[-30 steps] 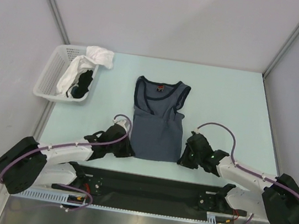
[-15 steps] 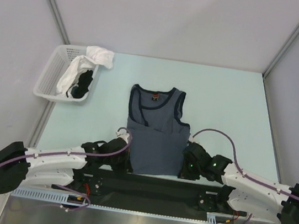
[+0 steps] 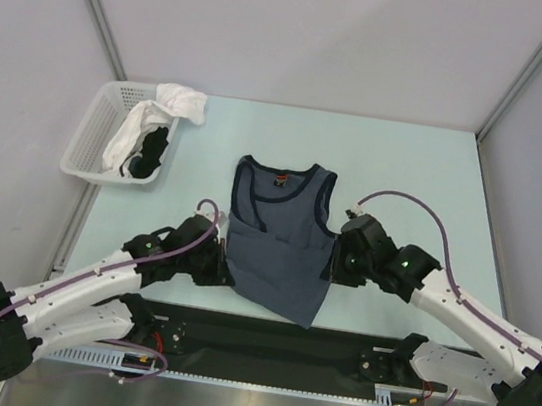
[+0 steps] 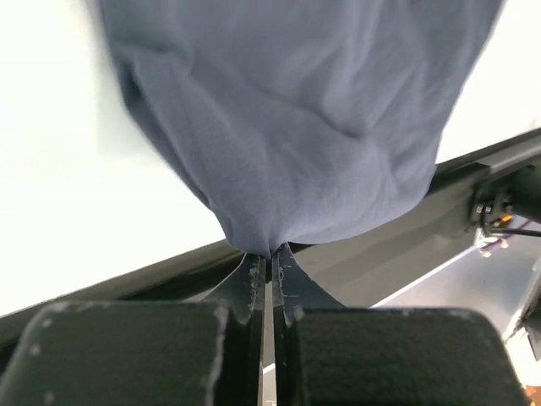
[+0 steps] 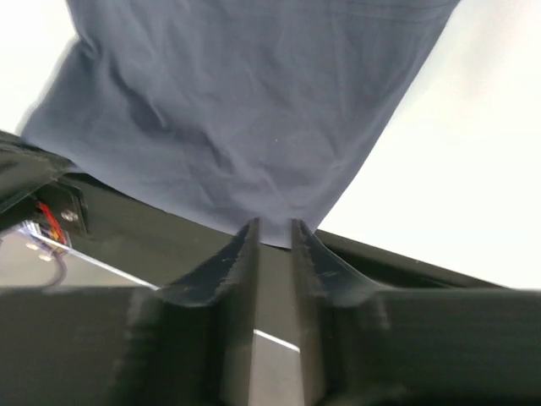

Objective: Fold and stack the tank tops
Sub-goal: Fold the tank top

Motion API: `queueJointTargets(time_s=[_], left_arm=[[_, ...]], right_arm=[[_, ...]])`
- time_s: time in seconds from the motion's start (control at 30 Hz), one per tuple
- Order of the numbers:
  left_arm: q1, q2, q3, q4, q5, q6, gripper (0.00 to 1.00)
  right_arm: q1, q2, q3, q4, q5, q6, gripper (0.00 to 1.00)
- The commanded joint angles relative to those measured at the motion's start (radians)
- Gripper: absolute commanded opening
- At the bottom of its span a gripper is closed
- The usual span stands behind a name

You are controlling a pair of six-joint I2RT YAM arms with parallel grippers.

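The dark slate-blue tank top lies in the middle of the table, neck away from me, its lower hem lifted and slanting over the near edge. My left gripper is shut on the hem's left corner; in the left wrist view the cloth bunches out of the pinched tips. At the hem's right side my right gripper has its jaws slightly apart, and the cloth edge hangs just past the tips, ungripped. The hem's right corner droops toward the base rail. The black tank top lies in the basket.
The white lattice basket stands at the back left, with a white cloth draped over its far rim. The black base rail runs along the near edge. Grey walls close in the table on three sides.
The shirt was dragged toward the near edge, then both arms rose and swung back with its hem. The right jaws have parted and the hem's right corner has dropped.
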Motion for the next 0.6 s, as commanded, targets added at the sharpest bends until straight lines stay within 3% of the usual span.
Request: queueJointTargets(time_s=[0.0,0.3,0.57], left_arm=[[0.011,0.031,0.018,0.004,0.065,0.053,0.00],[-0.013,-0.073,-0.151,0.044,0.084,-0.030,0.00],[-0.083,-0.023,-0.217,0.131,0.094,-0.076,0.00]], right_arm=[[0.032,0.025,-0.027,-0.014,-0.053,-0.040,0.29],[0.199,-0.072,-0.308,0.174,-0.039,0.234,0.51],[0.294,0.022,-0.420,0.375,-0.030,0.346,0.58]])
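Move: The tank top's right hem corner lies loose at the table's front edge, about 10 cm back, 3 cm left and 13 cm below my open right hand. The neck label is roughly 25 cm ahead and 16 cm left of that hand, 13 cm lower. My left hand already pinches the left hem corner; the front-edge spot it takes this to is some 5 cm back, 1 cm left and 7 cm down, with the right hem corner about 6 cm back, 20 cm right and 7 cm below. I sink my right hand about 11 cm while drawing it back 9 cm to the loose right hem corner, spreading the fingers from slightly parted to over half open and tipping them some 15 degrees further towards my base. Meanwhile my left hand keeps its pinch on the left hem corner and lowers it about 5 cm, pulling back about 4 cm towards the table's front edge. ##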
